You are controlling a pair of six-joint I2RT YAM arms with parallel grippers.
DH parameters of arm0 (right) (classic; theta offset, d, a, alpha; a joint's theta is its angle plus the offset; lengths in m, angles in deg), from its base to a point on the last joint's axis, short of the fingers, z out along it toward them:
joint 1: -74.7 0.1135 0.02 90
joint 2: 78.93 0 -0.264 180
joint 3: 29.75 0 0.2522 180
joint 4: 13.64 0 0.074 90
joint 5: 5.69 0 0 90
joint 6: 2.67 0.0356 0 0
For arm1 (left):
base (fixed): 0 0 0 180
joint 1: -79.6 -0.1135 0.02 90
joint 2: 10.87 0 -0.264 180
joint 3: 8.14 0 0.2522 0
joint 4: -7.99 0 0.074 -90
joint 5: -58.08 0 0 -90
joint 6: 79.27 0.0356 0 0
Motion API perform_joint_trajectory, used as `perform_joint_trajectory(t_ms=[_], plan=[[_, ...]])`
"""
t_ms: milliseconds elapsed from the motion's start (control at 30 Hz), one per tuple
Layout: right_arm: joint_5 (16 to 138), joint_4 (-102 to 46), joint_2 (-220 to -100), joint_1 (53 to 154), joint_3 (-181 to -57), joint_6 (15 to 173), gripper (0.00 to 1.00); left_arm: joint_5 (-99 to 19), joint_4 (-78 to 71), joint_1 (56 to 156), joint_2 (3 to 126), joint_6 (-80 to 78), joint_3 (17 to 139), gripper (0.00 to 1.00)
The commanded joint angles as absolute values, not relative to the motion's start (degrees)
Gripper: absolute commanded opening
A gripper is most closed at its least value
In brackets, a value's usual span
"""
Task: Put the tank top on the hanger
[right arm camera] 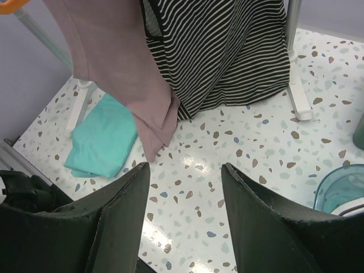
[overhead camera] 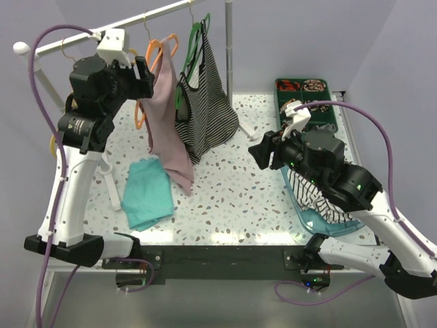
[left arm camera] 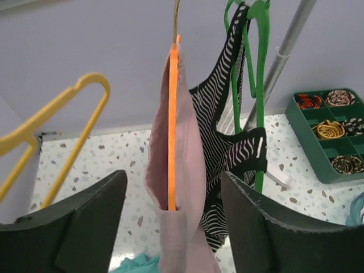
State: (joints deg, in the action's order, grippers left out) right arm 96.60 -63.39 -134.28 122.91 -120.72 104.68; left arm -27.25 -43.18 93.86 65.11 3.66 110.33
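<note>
The mauve-pink tank top (overhead camera: pixel 167 130) hangs on the orange hanger (overhead camera: pixel 158 51), which hooks on the rail at the back left. Its lower end trails onto the table. In the left wrist view the hanger (left arm camera: pixel 172 125) runs edge-on through the top (left arm camera: pixel 190 170), and one strap loops round the orange arm. My left gripper (overhead camera: pixel 145 74) is up at the hanger. It is open (left arm camera: pixel 173 174), with one finger on each side of the cloth and neither touching it. My right gripper (overhead camera: pixel 258 152) hovers open over the table (right arm camera: pixel 186 166), nothing between its fingers.
A black-and-white striped top (overhead camera: pixel 205 102) hangs on a green hanger right of the pink one. A yellow hanger (left arm camera: pixel 62 131) hangs to the left. A teal folded cloth (overhead camera: pixel 147 191) lies below. A green compartment tray (overhead camera: pixel 305 96) and a clear bin (overhead camera: pixel 321 208) stand at right.
</note>
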Motion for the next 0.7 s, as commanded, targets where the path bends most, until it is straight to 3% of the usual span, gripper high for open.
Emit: perform_joint_trajectory(t_ms=[0, 100, 200, 367, 667], plan=[[96.6, -62.0, -133.3, 122.8, -120.9, 104.1, 0.58, -30.4, -40.8, 93.5, 61.5, 2.6, 116.5, 0.84], [98.4, -61.4, -133.0, 122.8, -120.1, 104.2, 0.61, -39.2, -41.4, 93.5, 61.7, 0.3, 119.4, 0.99], [100.6, -60.3, -131.9, 122.8, -118.3, 104.9, 0.68, -43.8, -39.9, 95.6, 62.4, -1.7, 119.8, 1.00], [108.5, -60.6, -128.6, 122.8, -114.4, 106.8, 0.82, -30.4, -37.9, 113.4, 64.4, -0.9, 116.5, 1.00], [120.9, -62.7, -115.3, 122.8, -101.5, 114.8, 0.94, -21.4, -24.9, 127.1, 59.2, -6.0, 84.2, 1.00]])
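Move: The orange hanger with the tank top already hangs on the rail, its middle about 8 cm ahead of the left hand, 1 cm to its right and 3 cm lower. The yellow hanger hangs some 13 cm left and 1 cm back; the striped top is roughly 14 cm right, 11 cm ahead. From the right hand, that orange hanger is about 24 cm ahead and 27 cm left; the blue bin is some 26 cm right, 1 cm ahead, far below. Already let go, the left fingers open the rest of the way as the hand backs up off the orange hanger, rising about 9 cm, then swings right some 18 cm in front of the striped top and dips below its starting height, turning about 25 degrees clockwise. The empty right hand opens wider while easing right and down towards the blue bin, also turning clockwise. ##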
